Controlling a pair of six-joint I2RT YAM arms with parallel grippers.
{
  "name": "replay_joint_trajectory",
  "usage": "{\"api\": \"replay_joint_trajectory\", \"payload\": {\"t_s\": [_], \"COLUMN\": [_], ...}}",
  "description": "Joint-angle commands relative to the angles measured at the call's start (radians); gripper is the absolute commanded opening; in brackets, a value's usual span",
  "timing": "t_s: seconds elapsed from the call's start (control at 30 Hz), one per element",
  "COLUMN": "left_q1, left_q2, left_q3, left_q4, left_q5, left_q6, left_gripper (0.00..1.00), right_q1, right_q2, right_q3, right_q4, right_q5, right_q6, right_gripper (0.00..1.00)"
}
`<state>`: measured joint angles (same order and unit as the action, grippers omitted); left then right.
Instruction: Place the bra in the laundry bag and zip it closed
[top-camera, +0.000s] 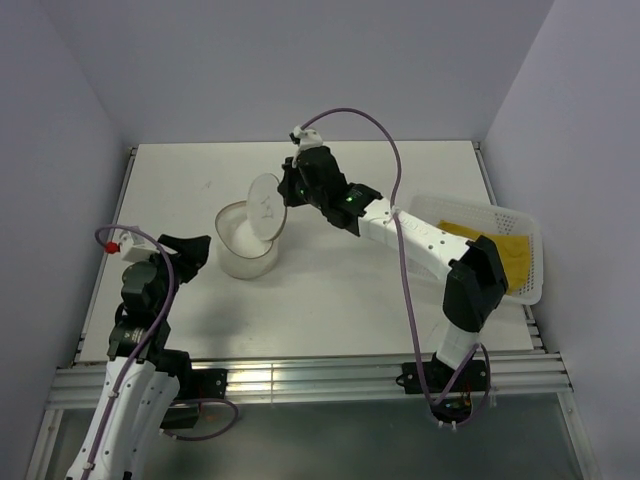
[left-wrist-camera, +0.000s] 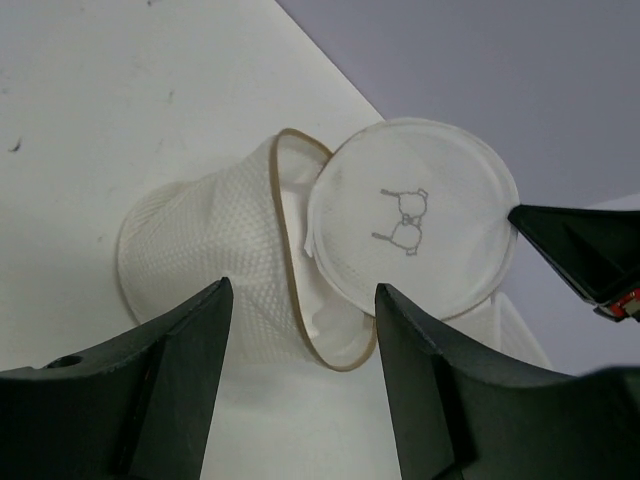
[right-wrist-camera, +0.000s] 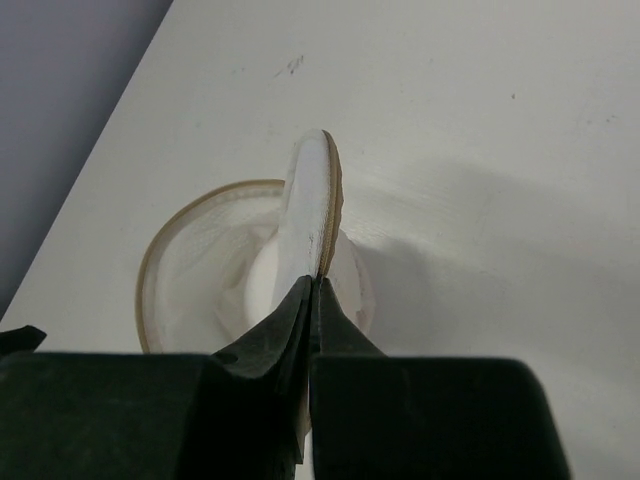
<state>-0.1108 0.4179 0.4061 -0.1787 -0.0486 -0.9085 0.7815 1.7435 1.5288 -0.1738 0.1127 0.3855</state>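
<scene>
The laundry bag (top-camera: 240, 252) is a white round mesh pouch standing open on the table. Its round lid (top-camera: 265, 205), edged with a tan zipper, stands upright. My right gripper (top-camera: 287, 192) is shut on the lid's edge and holds it up; the right wrist view shows the gripper (right-wrist-camera: 315, 282) pinching the lid (right-wrist-camera: 313, 195) above the open bag (right-wrist-camera: 195, 275). A mustard-yellow cloth (top-camera: 505, 252) lies in a white basket (top-camera: 440, 208) at the right. My left gripper (top-camera: 197, 250) is open and empty just left of the bag; in its wrist view the gripper (left-wrist-camera: 300, 335) faces the bag (left-wrist-camera: 195, 250) and the lid (left-wrist-camera: 410, 215).
The white basket stands at the table's right edge, beside the right arm's elbow (top-camera: 475, 280). Purple-grey walls enclose the table at the back and sides. A metal rail (top-camera: 300, 375) runs along the near edge.
</scene>
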Motion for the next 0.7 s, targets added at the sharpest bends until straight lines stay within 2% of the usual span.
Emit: {"api": "replay_joint_trajectory", "payload": {"t_s": [0.0,0.13,0.27,0.37,0.4,0.57,0.67], "left_q1": [0.005,0.005,0.005,0.005,0.005,0.005,0.005], "left_q2": [0.007,0.004,-0.007,-0.014,-0.018,-0.021,-0.031], "left_q3": [0.037,0.036,0.039,0.034,0.036,0.100,0.164], "left_q4": [-0.008,-0.016,-0.038,-0.044,-0.042,-0.054,-0.105], "left_q5": [0.107,0.144,0.138,0.157,0.167,0.278,0.423], "left_q6": [0.037,0.043,0.068,0.080,0.079,0.130,0.199], "left_gripper": [0.65,0.66,0.67,0.69,0.69,0.69,0.70], "right_q1": [-0.001,-0.044,-0.082,-0.093,-0.094,-0.139,-0.229], "right_q2": [-0.076,-0.084,-0.081,-0.108,-0.139,-0.303,-0.462], "right_q3": [0.001,-0.004,-0.010,-0.015,-0.021,-0.116,-0.327], "right_q4": [0.037,0.008,-0.059,-0.088,-0.090,-0.090,-0.089], "right_q5": [0.042,0.059,0.151,0.179,0.176,0.228,0.262], "right_q6": [0.000,0.001,-0.022,-0.031,-0.036,-0.040,0.006], "right_gripper": [0.00,0.11,0.23,0.58,0.62,0.62,0.58]}}
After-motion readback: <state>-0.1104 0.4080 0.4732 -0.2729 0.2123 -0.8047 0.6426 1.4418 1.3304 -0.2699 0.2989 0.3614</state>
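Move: The right hand still pinches the edge of the laundry bag's lid; the lid's middle is about 5 cm to its left, 2 cm back and 5 cm below. The open bag with the bra inside stands some 11 cm left of that hand, 7 cm back and 17 cm lower. From the empty, open left hand the bag lies about 5 cm ahead, 6 cm right and 13 cm down, the lid's middle roughly 10 cm ahead and 12 cm right, about level. Rightward and slightly up, the right hand opens its fingers and lets go of the lid edge, easing forward some 3 cm before coming back, and ends about 13 cm to the right, clear of lid and bag, having turned clockwise. The left hand, staying open and empty, shifts right about 4 cm and a little back, also turning clockwise. ##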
